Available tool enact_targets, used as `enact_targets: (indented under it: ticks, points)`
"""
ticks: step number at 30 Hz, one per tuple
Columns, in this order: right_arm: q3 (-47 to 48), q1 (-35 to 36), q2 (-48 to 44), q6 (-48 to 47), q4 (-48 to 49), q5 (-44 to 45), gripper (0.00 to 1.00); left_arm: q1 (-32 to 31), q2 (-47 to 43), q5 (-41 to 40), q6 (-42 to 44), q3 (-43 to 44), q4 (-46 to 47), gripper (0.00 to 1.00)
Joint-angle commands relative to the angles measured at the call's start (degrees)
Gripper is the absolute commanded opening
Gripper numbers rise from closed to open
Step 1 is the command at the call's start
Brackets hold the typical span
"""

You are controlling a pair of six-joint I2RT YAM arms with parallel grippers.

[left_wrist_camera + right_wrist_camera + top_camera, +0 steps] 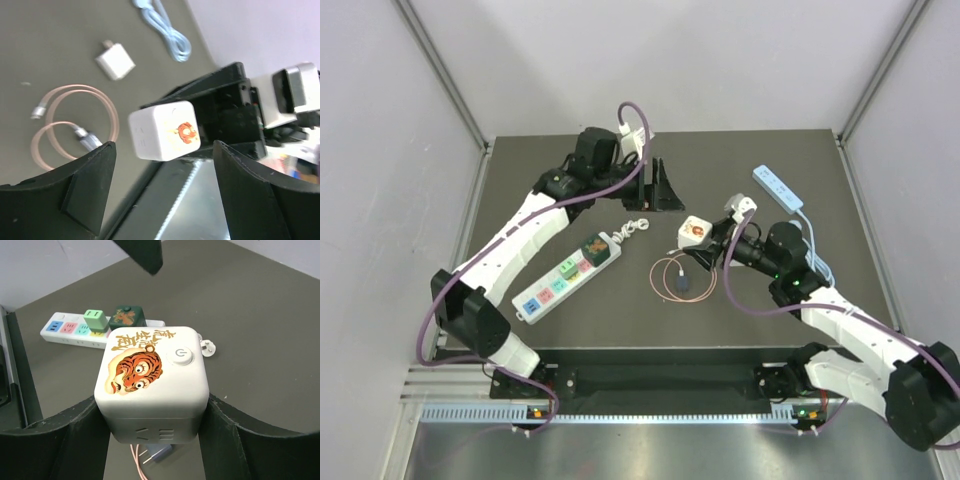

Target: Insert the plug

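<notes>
My right gripper [705,237] [152,412] is shut on a white cube socket [694,232] [152,375] with a tiger picture, held above the mat; its fingers press both side faces. Right under the cube lies a small two-pronged plug [162,454] [678,283] [86,139] on a coiled pink cable [672,272] [75,107]. My left gripper [662,187] [162,167] stands open above the middle of the table, close to the cube, with nothing in its grip; its camera faces the cube [164,131]. The cube's lower socket face shows in the right wrist view.
A white power strip [568,276] [70,331] with coloured sockets lies at the left, holding a dark green cube [592,247] [126,316] and a light green adapter [95,319]. A white adapter [741,205] [115,61], a light blue strip [778,186] with its cable [167,31], and a small white plug [633,229] [206,347] also lie on the mat.
</notes>
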Motion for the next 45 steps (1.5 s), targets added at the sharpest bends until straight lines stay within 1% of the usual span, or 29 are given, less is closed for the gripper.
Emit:
enact_targets:
  ticks: [1, 2, 5, 13, 26, 33, 41, 45]
  points:
    - [4.49, -0.39, 1.16, -0.15, 0.36, -0.08, 0.00, -2.14, 2.14, -11.57, 11.10, 6.65, -12.94, 0.82]
    - [4.75, -0.30, 1.43, 0.03, 0.45, -0.16, 0.00, -2.85, 2.67, -13.85, 11.80, 7.45, -14.86, 0.82]
    - [5.02, -0.21, 1.96, 0.47, 0.62, 0.27, 0.00, -5.05, 4.52, -15.71, 13.04, 9.04, -16.55, 0.82]
    - [5.81, 0.05, 3.54, 1.35, 0.01, 0.54, 0.00, -9.18, 6.63, -16.15, 12.43, 8.95, -15.32, 0.83]
    - [6.34, 0.14, 3.63, 2.32, -0.61, 0.98, 0.00, -11.91, 9.18, -21.07, 13.22, 11.15, -15.59, 0.84]
    - [6.95, 0.23, 3.98, 2.93, -0.78, 1.24, 0.00, -12.44, 11.55, -21.87, 13.66, 11.06, -15.67, 0.84]
    - [7.65, 0.32, 5.20, 2.85, -2.19, 3.17, 0.00, -13.58, 13.49, -27.14, 14.45, 11.24, -18.75, 0.76]
    - [8.36, 0.23, 6.52, 2.85, -3.60, 3.44, 0.00, -14.20, 15.42, -28.55, 14.45, 12.03, -20.16, 0.79]
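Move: Some 6 cm to the right, 2 cm back and 7 cm below the open left hand is the tiger-faced white cube, gripped by the right hand, with its middle about 2 cm left of that hand's point and 1 cm ahead. From the left hand, the dark plug lies about 29 cm down, 4 cm right and 2 cm back; the white box 9 cm ahead and 20 cm right, the knotted cord 15 cm ahead and 9 cm left, both at table level. Sinking about 9 cm and easing some 4 cm to the right, the left hand closes in on the cube from above and its left, after a brief 1 cm forward start. Its wrist rolls some 25 degrees so the fingers point more steeply down, staying wide open; contact can't be made out. The right hand keeps its grip, lowering the cube about 5 cm while its wrist tilts. ##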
